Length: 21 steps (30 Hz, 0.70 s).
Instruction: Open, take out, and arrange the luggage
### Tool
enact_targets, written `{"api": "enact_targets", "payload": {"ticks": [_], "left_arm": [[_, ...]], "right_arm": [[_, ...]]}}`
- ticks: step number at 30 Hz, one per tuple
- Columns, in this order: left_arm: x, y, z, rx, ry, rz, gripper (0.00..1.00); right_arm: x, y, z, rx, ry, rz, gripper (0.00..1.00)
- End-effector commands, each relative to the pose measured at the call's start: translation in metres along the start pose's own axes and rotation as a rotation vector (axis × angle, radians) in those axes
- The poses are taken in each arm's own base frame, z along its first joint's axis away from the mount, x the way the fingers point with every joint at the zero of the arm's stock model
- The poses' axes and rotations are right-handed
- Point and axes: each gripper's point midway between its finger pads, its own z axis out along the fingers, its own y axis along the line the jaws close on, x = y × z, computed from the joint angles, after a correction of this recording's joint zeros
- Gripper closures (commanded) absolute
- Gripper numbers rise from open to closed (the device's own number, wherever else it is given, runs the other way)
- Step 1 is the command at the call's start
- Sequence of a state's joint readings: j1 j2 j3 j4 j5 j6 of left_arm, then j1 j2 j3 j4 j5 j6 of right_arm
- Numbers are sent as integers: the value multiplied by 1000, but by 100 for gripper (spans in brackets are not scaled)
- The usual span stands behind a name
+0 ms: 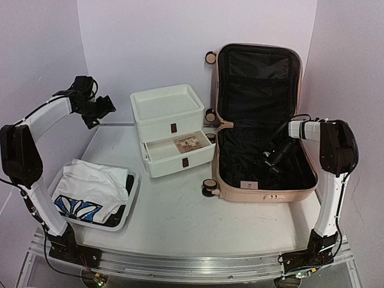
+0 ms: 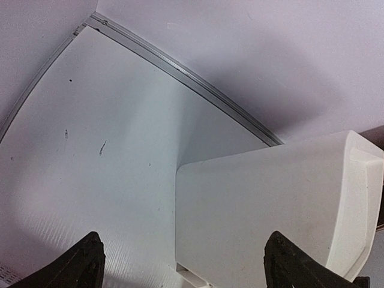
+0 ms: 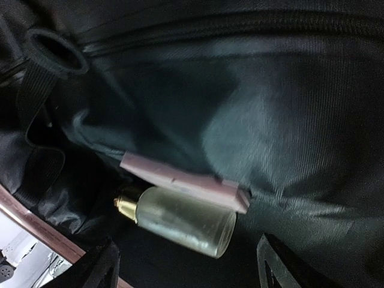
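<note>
The pale pink suitcase (image 1: 264, 193) lies open at the right, its lid (image 1: 258, 78) standing upright at the back and the black lining showing. My right gripper (image 1: 268, 162) reaches down into the base half. In the right wrist view it (image 3: 186, 261) is open just above a frosted glass bottle (image 3: 180, 216) with a gold cap, lying on the lining. A flat pink box (image 3: 180, 180) lies against the bottle's far side. My left gripper (image 1: 107, 108) is open and empty, raised at the far left, facing the drawer unit; it also shows in the left wrist view (image 2: 184, 255).
A white drawer unit (image 1: 168, 111) stands mid-table, also in the left wrist view (image 2: 270, 198). Its lower drawer (image 1: 180, 159) is pulled out with a brown packet (image 1: 190, 143) inside. A white perforated basket (image 1: 130, 195) with folded clothes (image 1: 90, 186) sits front left.
</note>
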State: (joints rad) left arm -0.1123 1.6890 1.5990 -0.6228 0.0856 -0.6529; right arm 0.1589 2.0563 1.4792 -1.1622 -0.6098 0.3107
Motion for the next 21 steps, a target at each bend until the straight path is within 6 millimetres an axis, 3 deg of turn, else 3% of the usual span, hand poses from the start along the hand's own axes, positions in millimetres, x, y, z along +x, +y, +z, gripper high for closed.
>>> {"api": "enact_targets", "payload": {"ticks": [1,12,21], "left_arm": [[-15,-14,1,16,-1,16,8],[-22,-19,15,-5,29,52,9],[-20,-17,12,-13,29,59,9]], "right_arm": [[-8,3,7,-56,-6,-36,20],[-37,-4,32,-93,-85,-127,29],[-25,29,39,-217,-60,-243,54]]}}
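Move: My right hand hovers open inside the suitcase. The clear bottle with the gold cap lies about 4 cm back, 4 cm to its left and 5 cm below. The pink box sits beside the bottle, roughly 3 cm back and 5 cm left of my hand and 4 cm down; the combination lock on the near rim is some 10 cm back and 6 cm right. From my idle left hand the bottle is about 72 cm right, 20 cm back and 25 cm down. I sink my right hand about 3 cm towards the bottle and pink box, then level off and slide some 2 cm left, the fingertips swinging left by roughly 10 degrees. The fingers narrow from wide open to about half, one to each side of the bottle and box, seeming to touch them by the end. My left hand, well clear and still open, eases about 2.5 cm forward and 1 cm down. ##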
